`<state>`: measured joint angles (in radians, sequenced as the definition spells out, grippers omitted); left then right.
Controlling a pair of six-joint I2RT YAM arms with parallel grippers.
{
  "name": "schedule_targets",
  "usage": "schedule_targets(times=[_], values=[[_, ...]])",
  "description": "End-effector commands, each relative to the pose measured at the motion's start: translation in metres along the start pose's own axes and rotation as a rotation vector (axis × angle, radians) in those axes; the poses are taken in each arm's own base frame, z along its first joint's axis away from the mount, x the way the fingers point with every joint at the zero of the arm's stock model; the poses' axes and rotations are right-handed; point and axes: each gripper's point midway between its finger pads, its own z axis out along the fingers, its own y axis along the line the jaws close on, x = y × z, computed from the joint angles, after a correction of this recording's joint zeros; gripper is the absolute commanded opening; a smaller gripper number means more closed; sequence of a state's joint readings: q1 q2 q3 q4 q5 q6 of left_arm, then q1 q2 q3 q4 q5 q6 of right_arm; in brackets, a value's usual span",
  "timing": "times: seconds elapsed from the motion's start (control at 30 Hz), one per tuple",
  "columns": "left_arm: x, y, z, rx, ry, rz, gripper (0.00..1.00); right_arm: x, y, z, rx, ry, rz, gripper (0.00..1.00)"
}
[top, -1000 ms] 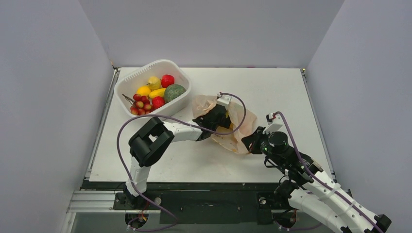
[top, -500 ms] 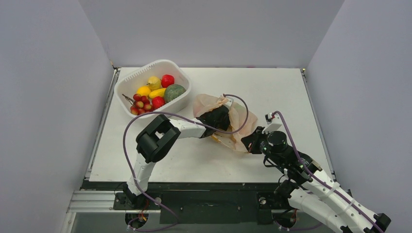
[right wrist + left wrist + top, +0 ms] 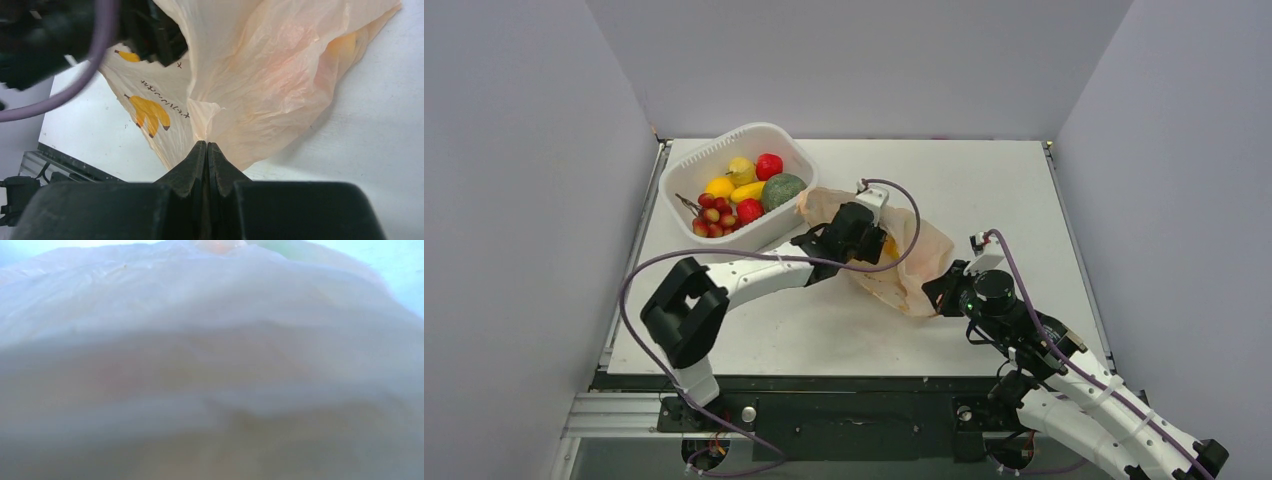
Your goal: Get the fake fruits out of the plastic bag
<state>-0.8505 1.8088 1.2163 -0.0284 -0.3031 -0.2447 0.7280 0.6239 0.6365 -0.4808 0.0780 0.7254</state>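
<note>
The pale peach plastic bag (image 3: 911,262) lies crumpled at the table's middle, with banana prints (image 3: 150,112) on its film. My right gripper (image 3: 206,145) is shut on a fold of the bag's near edge. My left gripper (image 3: 869,238) reaches into the bag's mouth from the left, and its fingertips are hidden by the film. A yellow fake fruit (image 3: 890,245) shows right beside it, and a yellow-orange shape (image 3: 343,44) glows through the bag's wall. The left wrist view shows only blurred bag film (image 3: 210,365).
A white slotted basket (image 3: 724,140) stands at the back left, just beside the bag's mouth. It holds a red fruit (image 3: 769,166), yellow fruits (image 3: 720,186), red lychees (image 3: 714,215) and a dark green round fruit (image 3: 782,189). White walls close in three sides.
The left arm's elbow has swung left and its gripper has drawn back toward the basket. The bag's mouth has stretched leftward with it. The right gripper has kept its grip.
</note>
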Motion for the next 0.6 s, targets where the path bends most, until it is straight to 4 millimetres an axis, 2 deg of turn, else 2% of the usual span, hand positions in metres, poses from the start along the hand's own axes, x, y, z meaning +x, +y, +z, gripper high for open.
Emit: schedule_targets(times=[0.0,0.17,0.57], values=[[-0.027,-0.018,-0.049,0.129,-0.052,-0.089,0.3,-0.011,-0.001,-0.001,0.017,-0.046,-0.021,0.0],[-0.028,-0.029,-0.088,0.21,-0.051,-0.138,0.29,-0.013,-0.003,-0.001,0.029,-0.051,-0.033,0.0],[-0.073,-0.064,-0.21,0.577,-0.155,-0.222,0.29,-0.015,-0.004,-0.001,0.04,-0.06,-0.039,0.0]])
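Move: Still inside the bag, the left hand grips a yellow fruit about 10 cm above the table. The white basket it is bound for has its middle roughly 20 cm ahead and 34 cm to the left, some 7 cm lower. The green melon in its near right corner is about 18 cm ahead and 22 cm left, and the bag's middle is some 5 cm ahead and 3 cm right, below. From the right hand the basket lies about 35 cm ahead and 45 cm left. Drawing the yellow fruit out through the bag's near, open side, the left hand climbs about 13 cm while pulling back some 11 cm towards its base. Its grip stays unchanged as the wrist rolls some 25 degrees, left side dipping, and swings a little clockwise. The right hand keeps the bag's edge pinched shut between its fingers, nearly still. ##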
